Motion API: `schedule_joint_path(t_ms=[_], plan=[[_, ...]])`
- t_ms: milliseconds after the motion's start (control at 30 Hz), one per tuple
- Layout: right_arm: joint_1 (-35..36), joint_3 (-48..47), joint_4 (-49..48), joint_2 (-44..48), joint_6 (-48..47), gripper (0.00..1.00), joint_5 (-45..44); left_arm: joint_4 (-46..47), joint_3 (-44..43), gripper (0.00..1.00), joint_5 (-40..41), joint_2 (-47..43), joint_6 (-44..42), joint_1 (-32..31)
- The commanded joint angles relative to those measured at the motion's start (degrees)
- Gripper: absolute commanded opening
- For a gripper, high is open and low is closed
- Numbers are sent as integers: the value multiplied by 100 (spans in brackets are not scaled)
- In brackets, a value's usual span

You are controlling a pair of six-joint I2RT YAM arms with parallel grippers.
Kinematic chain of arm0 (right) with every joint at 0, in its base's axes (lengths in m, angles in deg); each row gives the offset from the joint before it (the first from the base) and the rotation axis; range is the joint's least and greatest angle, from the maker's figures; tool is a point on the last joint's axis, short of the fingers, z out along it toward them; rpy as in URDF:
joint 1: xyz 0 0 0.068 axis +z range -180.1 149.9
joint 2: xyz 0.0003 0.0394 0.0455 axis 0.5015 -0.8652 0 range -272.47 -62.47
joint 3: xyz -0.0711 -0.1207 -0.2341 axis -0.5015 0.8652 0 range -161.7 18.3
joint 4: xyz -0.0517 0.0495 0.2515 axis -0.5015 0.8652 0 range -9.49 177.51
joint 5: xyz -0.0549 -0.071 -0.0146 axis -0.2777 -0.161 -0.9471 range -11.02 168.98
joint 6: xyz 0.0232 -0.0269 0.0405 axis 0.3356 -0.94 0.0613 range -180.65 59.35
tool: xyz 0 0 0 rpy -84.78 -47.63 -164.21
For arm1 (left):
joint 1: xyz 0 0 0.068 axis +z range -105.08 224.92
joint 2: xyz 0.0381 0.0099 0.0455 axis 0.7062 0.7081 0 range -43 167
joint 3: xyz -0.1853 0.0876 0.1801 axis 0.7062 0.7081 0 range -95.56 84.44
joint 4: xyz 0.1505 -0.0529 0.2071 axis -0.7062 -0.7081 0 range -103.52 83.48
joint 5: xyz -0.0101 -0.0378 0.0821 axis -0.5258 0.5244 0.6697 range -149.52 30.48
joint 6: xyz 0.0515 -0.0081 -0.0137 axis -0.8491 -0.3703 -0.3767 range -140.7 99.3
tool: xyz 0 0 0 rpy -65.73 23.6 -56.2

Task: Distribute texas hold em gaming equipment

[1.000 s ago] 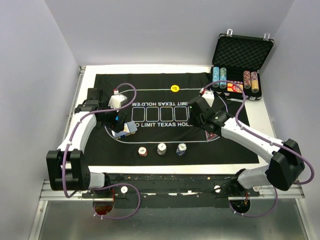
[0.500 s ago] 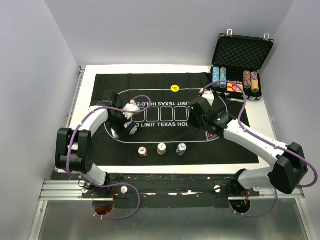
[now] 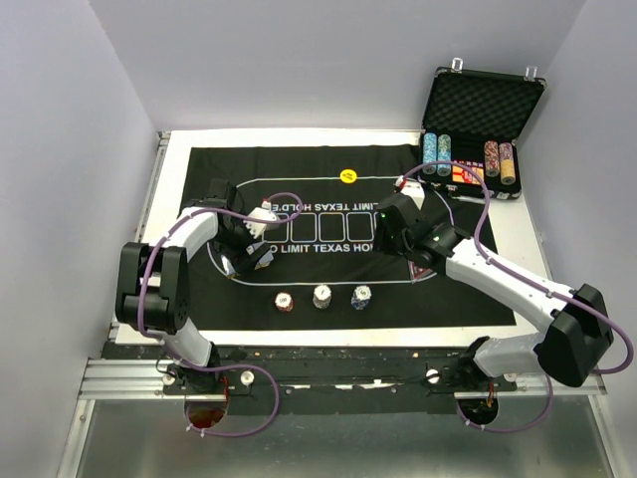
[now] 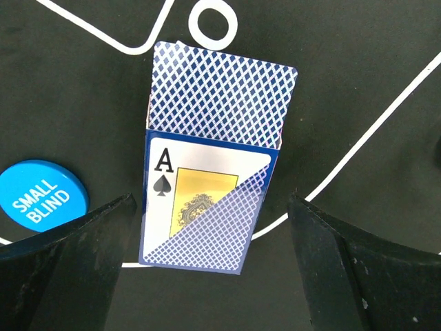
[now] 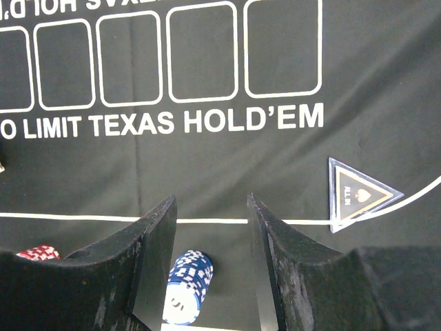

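In the left wrist view a deck box [image 4: 207, 221] printed with an ace of spades lies on the black mat, with blue-backed cards [image 4: 222, 96] sticking out of its far end. My left gripper [image 4: 210, 207] hovers over the box, open, with a finger on each side. A blue small-blind button [image 4: 43, 196] lies to its left. My right gripper [image 5: 210, 203] is open and holds nothing; a blue chip stack [image 5: 187, 286] stands on the mat below its left finger. Three chip stacks [image 3: 321, 296] stand in a row near the mat's front. A yellow button [image 3: 347, 176] lies at the far edge.
An open black case [image 3: 485, 100] at the back right holds rows of chips [image 3: 436, 152] and a card pack. A triangular marker [image 5: 358, 193] lies on the mat [image 3: 468, 289] right of my right gripper. Walls close in on the left, back and right.
My left arm has lowered its gripper over the deck box. The right arm has hardly moved.
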Motion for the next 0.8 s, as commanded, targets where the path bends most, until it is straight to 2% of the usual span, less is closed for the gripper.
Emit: schedule_joint_path(t_ms=[0, 100, 267, 600, 767], plan=[[58, -89, -45, 55, -74, 54, 138, 80, 38, 99, 58, 138, -275, -53], [50, -115, -71, 11, -92, 54, 173, 168, 152, 94, 15, 42, -337, -62], [58, -168, -115, -85, -127, 54, 182, -43, 178, 74, 6, 16, -416, -53], [67, -291, -133, -129, -259, 54, 226, 125, 1083, 75, 313, -889, -565, -18], [120, -405, -194, -287, -417, 54, 393, -33, 1373, 75, 393, -1223, -723, 263]])
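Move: The playing-card box lies practically in the left hand's open jaws, its middle about 2 cm right, 1 cm farther out and 1 cm below. The small blind button is some 7 cm ahead and 3 cm left of the hand, and the red chip stack is about 10 cm back and 10 cm right of it. From the right hand the box is roughly 31 cm left, about level fore-and-aft, and 12 cm lower. The left hand settles under 1 cm lower around the playing-card box and stays there while its wide-open fingers close by about a quarter of their range, pinching the box across its width, near its left end. Once the grip is on, the hand draws straight back towards the robot by about 4 cm, easing a little left and staying low, so that it drags the box over the mat, away from the small blind button. ##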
